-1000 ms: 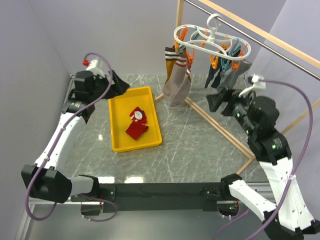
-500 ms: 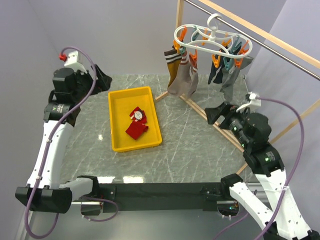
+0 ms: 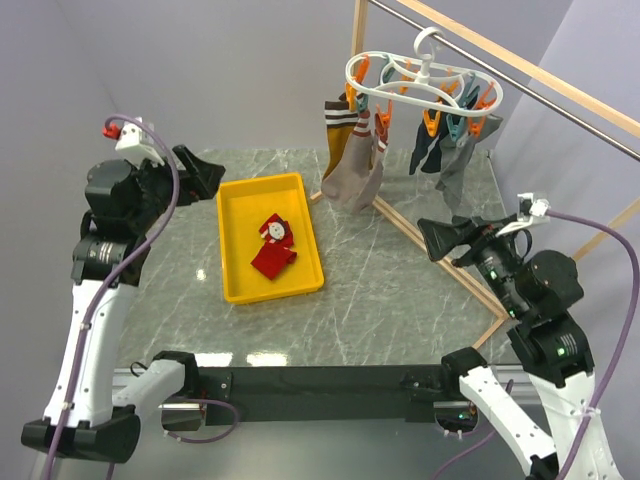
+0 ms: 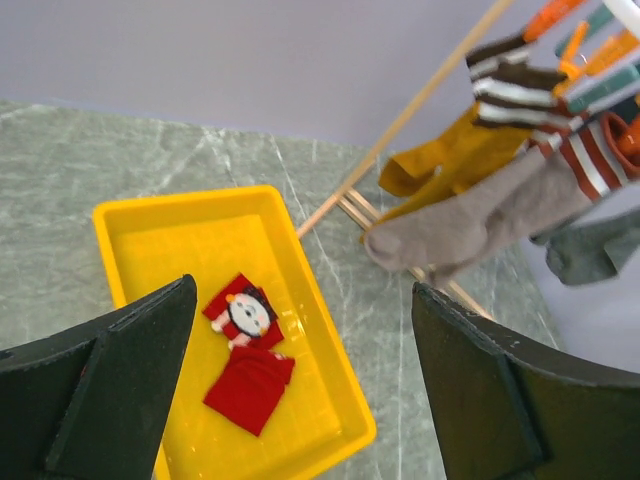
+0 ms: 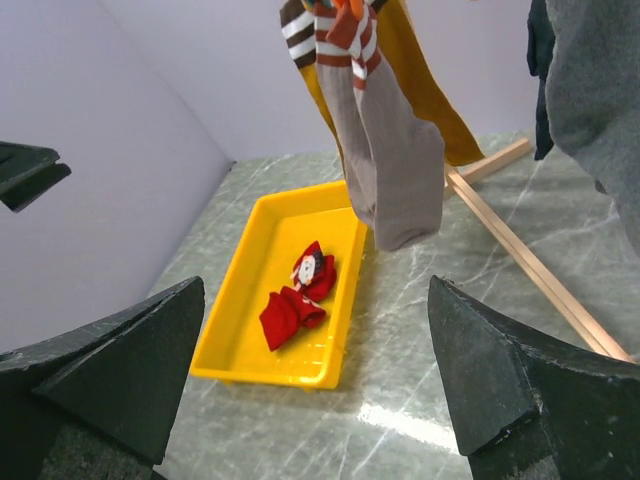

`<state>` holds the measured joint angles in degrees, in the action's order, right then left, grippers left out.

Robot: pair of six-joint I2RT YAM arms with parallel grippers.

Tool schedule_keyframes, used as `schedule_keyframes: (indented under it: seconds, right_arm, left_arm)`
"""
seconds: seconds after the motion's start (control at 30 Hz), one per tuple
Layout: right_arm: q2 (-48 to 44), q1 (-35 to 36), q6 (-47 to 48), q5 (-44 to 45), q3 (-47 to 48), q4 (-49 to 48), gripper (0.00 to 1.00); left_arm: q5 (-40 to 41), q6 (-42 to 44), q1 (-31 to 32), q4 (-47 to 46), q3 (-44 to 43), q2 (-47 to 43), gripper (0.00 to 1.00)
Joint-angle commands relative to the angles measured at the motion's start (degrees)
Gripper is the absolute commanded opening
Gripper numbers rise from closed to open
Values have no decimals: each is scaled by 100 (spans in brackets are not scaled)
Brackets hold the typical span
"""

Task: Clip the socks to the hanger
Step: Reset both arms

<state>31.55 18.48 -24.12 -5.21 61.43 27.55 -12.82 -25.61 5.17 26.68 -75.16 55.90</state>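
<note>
The white hanger (image 3: 420, 75) hangs from the rod at the back right. A mustard sock (image 3: 337, 135), a grey-beige sock (image 3: 357, 178), a dark navy sock (image 3: 428, 155) and a grey sock (image 3: 458, 172) are clipped to it. Two red socks (image 3: 272, 245) lie in the yellow tray (image 3: 240, 205). My left gripper (image 3: 205, 170) hovers open, high and left of the tray. In the left wrist view the red socks (image 4: 248, 355) show between its spread fingers. My right gripper (image 3: 440, 238) is open and empty, below the hanger and apart from it, facing the tray (image 5: 300, 215).
A wooden frame stands at the right, its base bars (image 3: 440, 255) lying on the marble table and its metal rod (image 3: 520, 75) carrying the hanger. Purple walls close in the back and the left. Cables loop from both arms.
The left arm has drawn back leftward and risen, its jaws a little wider. The right arm has pulled back from the hanger toward the near right. The hanging socks sway.
</note>
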Motion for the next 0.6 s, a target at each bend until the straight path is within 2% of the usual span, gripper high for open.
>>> schedule_keyframes:
  seconds: [0.0,0.2,0.33,0.47,0.57]
  right_arm:
    - [-271,-11,214,-85,-262,321,98]
    - [-1203,-20,22,-15,-1316,164,99]
    - [-1896,-20,-303,73,-2248,-337,99]
    - [-2205,-11,-427,283,-2697,-330,99]
    - [-2425,-11,-348,442,-2864,-338,99]
  left_arm:
    - [-150,-6,230,-75,395,-569,93]
    - [-730,-427,300,-610,1933,-1430,93]
    - [-310,-665,300,-892,2803,-2134,93]
    - [199,-472,300,-708,3033,-2645,93]
    - [271,-270,300,-374,3007,-2760,94]
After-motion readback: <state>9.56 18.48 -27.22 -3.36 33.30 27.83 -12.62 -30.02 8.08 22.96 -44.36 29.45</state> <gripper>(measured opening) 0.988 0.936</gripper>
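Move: The loaded hanger is some 20 cm ahead of the right hand, level sideways and about 14 cm higher; the striped socks hang roughly 20 cm ahead and 8 cm left of that hand, the dark socks about 18 cm ahead and 7 cm right. From the left hand the hanger is around 10 cm ahead, 36 cm right and 14 cm up, while the red socks in the yellow tray lie about 8 cm ahead, 9 cm right and 38 cm below. The hanger with its clipped socks is left alone as both empty hands, fingers still wide open, withdraw from it. The right sinks almost straight down, about 14 cm, drawing back only slightly and tipping a little nose-down; the left sinks about 11 cm while pulling back some 8 cm towards its base, level with the tray's left side and still high above the table, its descent ending with a slight lift. ##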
